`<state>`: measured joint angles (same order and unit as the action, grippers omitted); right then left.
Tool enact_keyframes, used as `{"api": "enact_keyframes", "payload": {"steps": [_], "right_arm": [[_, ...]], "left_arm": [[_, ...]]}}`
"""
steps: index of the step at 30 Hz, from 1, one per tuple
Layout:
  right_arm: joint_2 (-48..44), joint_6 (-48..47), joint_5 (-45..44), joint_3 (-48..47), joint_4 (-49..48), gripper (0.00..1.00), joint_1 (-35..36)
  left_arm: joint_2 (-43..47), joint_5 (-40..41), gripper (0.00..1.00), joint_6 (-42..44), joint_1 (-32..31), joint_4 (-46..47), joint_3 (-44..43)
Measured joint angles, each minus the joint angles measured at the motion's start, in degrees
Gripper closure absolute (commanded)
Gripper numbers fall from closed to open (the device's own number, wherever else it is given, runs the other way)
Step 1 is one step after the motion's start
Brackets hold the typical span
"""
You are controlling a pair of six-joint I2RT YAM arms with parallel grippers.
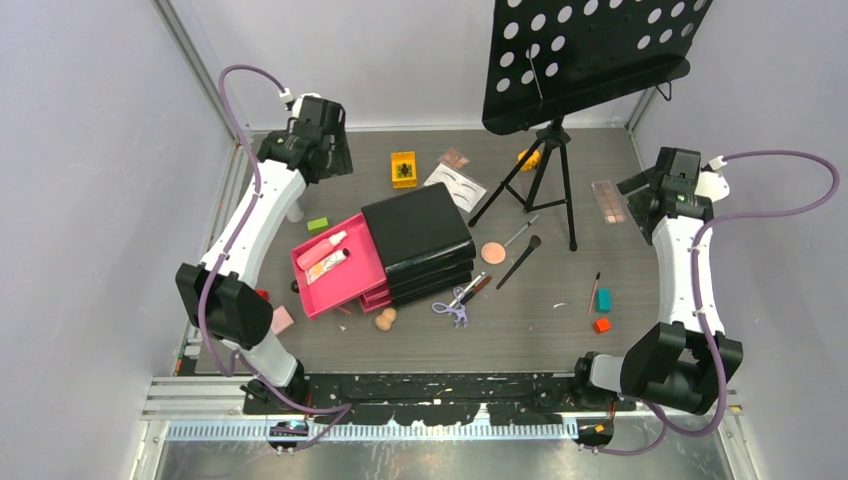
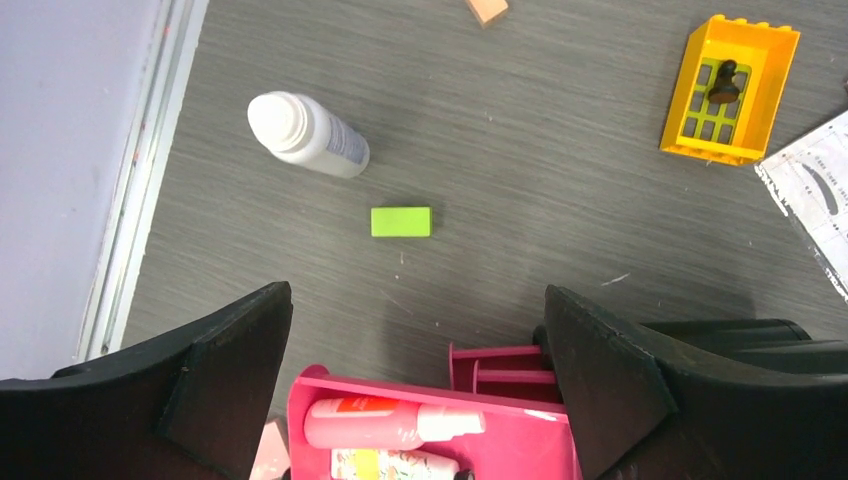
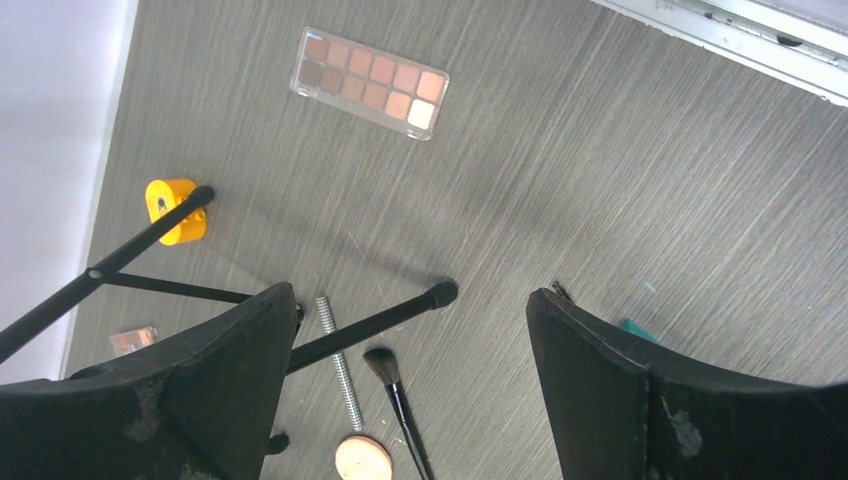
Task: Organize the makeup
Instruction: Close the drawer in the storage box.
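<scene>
My left gripper [image 2: 417, 300] hangs open above the back left of the table, empty. Beyond its tips are a green block [image 2: 401, 221] and an upright white bottle [image 2: 305, 133]. Below it the open pink drawer [image 2: 520, 445] holds a pink tube and a white one. My right gripper [image 3: 410, 295] is open and empty to the right of a black brush [image 3: 395, 400], a glittery stick [image 3: 340, 360] and a round peach disc [image 3: 363, 458]. A brown palette [image 3: 370, 83] lies ahead of it. Lilac scissors [image 1: 453, 305] and peach sponges [image 1: 385, 318] sit near the chest's front.
The black chest [image 1: 420, 235] stands mid-table. The music stand [image 1: 590, 55] rises at the back, one tripod leg [image 3: 370, 325] standing left of my right gripper. A yellow block [image 2: 727, 92], eyebrow card [image 1: 455, 185], teal block [image 1: 603, 299] and orange block [image 1: 601, 325] lie around.
</scene>
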<state>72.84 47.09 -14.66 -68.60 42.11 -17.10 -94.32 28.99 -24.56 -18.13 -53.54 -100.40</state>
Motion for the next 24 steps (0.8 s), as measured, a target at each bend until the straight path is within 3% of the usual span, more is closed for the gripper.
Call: {"api": "enact_keyframes", "payload": {"steps": [7, 16, 24], "right_arm": [[0.31, -0.37, 1.01, -0.81, -0.72, 0.14, -0.02], [0.28, -2.05, 4.07, 4.48, -5.22, 0.14, -0.04], [0.28, -4.26, 5.84, 5.73, -6.97, 0.14, -0.04]], "left_arm": [[1.79, -0.96, 0.0, -5.7, 0.0, -7.02, 0.42], [18.45, -5.25, 0.0, -12.87, 0.0, -11.17, 9.2], [21.7, -9.33, 0.0, -15.58, 2.32, -14.75, 11.34]]}}
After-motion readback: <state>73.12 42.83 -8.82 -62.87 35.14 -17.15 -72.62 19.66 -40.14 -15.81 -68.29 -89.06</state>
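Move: Behind the open left hand and slightly to its right, the pink drawer's middle is about 12 cm back, 4 cm right and 12 cm below. From that hand the green block is level and some 4 cm left, 19 cm down; the white bottle stands about 4 cm ahead and 10 cm left; the black storage box is roughly 7 cm back and 21 cm right. From the right hand the drawer is about 57 cm left, 4 cm back and 6 cm lower. Drawing back about 12 cm from beyond the open drawer, the left hand comes in high over it, slowing at the end; after a slight dip it rises a little. Meanwhile it rolls left side down by some 15 degrees, fingers still wide open and touching nothing. The right hand, far off and empty, sinks a couple of centimetres. ##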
